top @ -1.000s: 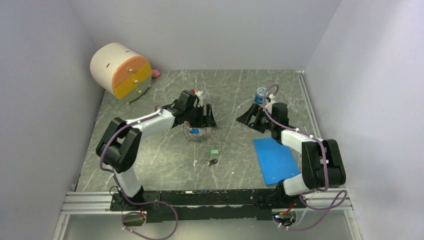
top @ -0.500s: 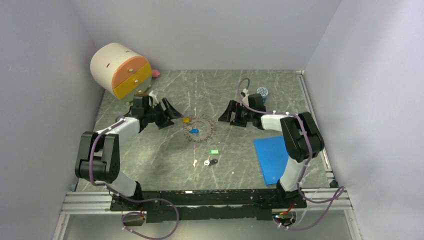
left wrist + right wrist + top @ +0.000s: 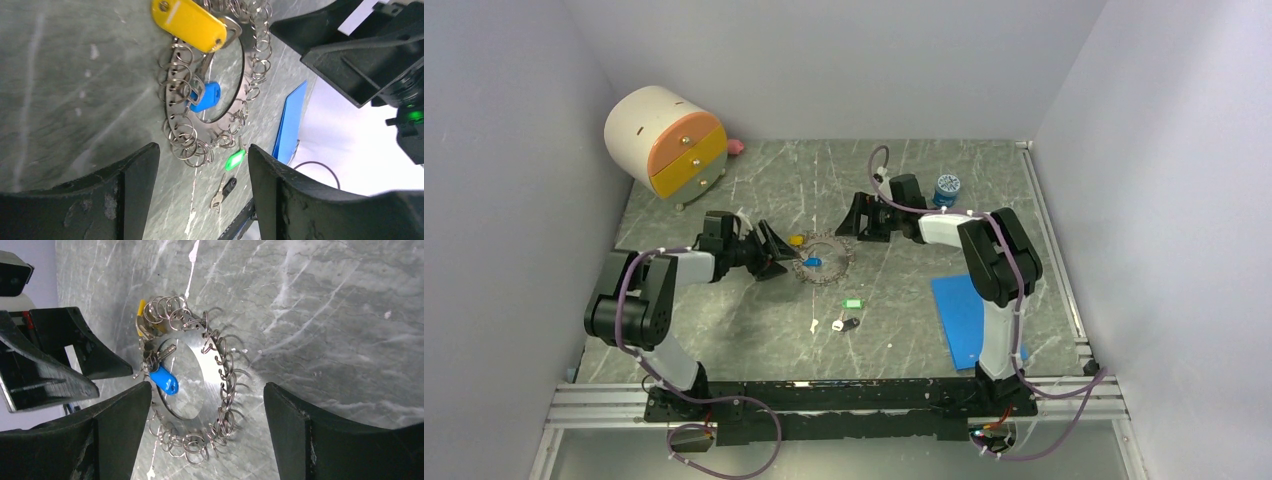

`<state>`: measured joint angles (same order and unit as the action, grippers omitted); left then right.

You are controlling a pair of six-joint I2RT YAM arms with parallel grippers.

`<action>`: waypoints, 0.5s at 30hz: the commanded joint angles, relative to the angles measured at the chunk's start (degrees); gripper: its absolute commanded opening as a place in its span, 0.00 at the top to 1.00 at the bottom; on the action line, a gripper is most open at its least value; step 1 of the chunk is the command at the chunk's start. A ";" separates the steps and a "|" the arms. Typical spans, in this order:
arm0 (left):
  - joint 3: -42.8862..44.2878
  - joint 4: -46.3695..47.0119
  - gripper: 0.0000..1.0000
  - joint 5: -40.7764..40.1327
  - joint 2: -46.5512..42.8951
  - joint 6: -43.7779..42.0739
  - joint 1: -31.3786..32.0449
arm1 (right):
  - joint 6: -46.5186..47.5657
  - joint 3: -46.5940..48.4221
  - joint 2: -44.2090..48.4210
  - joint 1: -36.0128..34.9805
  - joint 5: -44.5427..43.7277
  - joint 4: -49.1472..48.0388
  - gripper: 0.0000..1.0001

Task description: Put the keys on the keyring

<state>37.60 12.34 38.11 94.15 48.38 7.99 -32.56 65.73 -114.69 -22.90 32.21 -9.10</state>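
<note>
The keyring (image 3: 822, 259), a flat silver hoop fringed with small split rings, lies mid-table. On it hang a yellow-headed key (image 3: 796, 240) and a blue-headed key (image 3: 813, 262). A green-headed key (image 3: 853, 303) and a black-headed key (image 3: 850, 323) lie loose nearer the front. My left gripper (image 3: 782, 252) is open, low at the ring's left edge. My right gripper (image 3: 846, 222) is open at its far right edge. In the left wrist view, the keyring (image 3: 170, 107) and the blue key (image 3: 206, 96) lie ahead of the gripper (image 3: 200, 150). In the right wrist view, the keyring (image 3: 212, 382) sits between the open fingertips (image 3: 145, 390).
A round cream cabinet with orange and yellow drawers (image 3: 664, 140) stands at the back left, with a pink bit (image 3: 735, 146) beside it. A small blue jar (image 3: 946, 187) is behind the right arm. A blue sheet (image 3: 972, 318) lies front right. Walls close three sides.
The left gripper drew back left off the ring, baring the yellow key, then came right again to its edge. The right gripper swung left from the jar toward the ring. Both jaws narrowed slightly.
</note>
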 commanded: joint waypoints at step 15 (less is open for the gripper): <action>-1.31 3.47 0.31 -4.80 -1.25 -1.50 12.88 | 1.55 4.29 -1.92 -3.18 2.51 5.16 0.16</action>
<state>36.93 14.37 35.27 94.65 48.18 19.27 -32.08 68.60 -116.57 -25.50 34.61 -6.94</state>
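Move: Some 14 cm to the left hand's right and 7 cm back lies the green-tagged key, about 4 cm lower; the keyring's middle is 8 cm to that hand's right and 3 cm ahead, the black-fobbed key 13 cm right and 12 cm back. For the right hand, the keyring's middle is roughly 6 cm to its left, 3 cm back and 4 cm below, the blue tag 9 cm left and 4 cm back. Sweeping to the right and back by about 6 cm at nearly level height, the left hand comes over the near-left rim of the keyring, heading towards the green-tagged key, and turns some 10 degrees clockwise. The right hand eases about 2.5 cm left and slightly back at constant height, over the keyring's right rim. Both grippers stay open. ##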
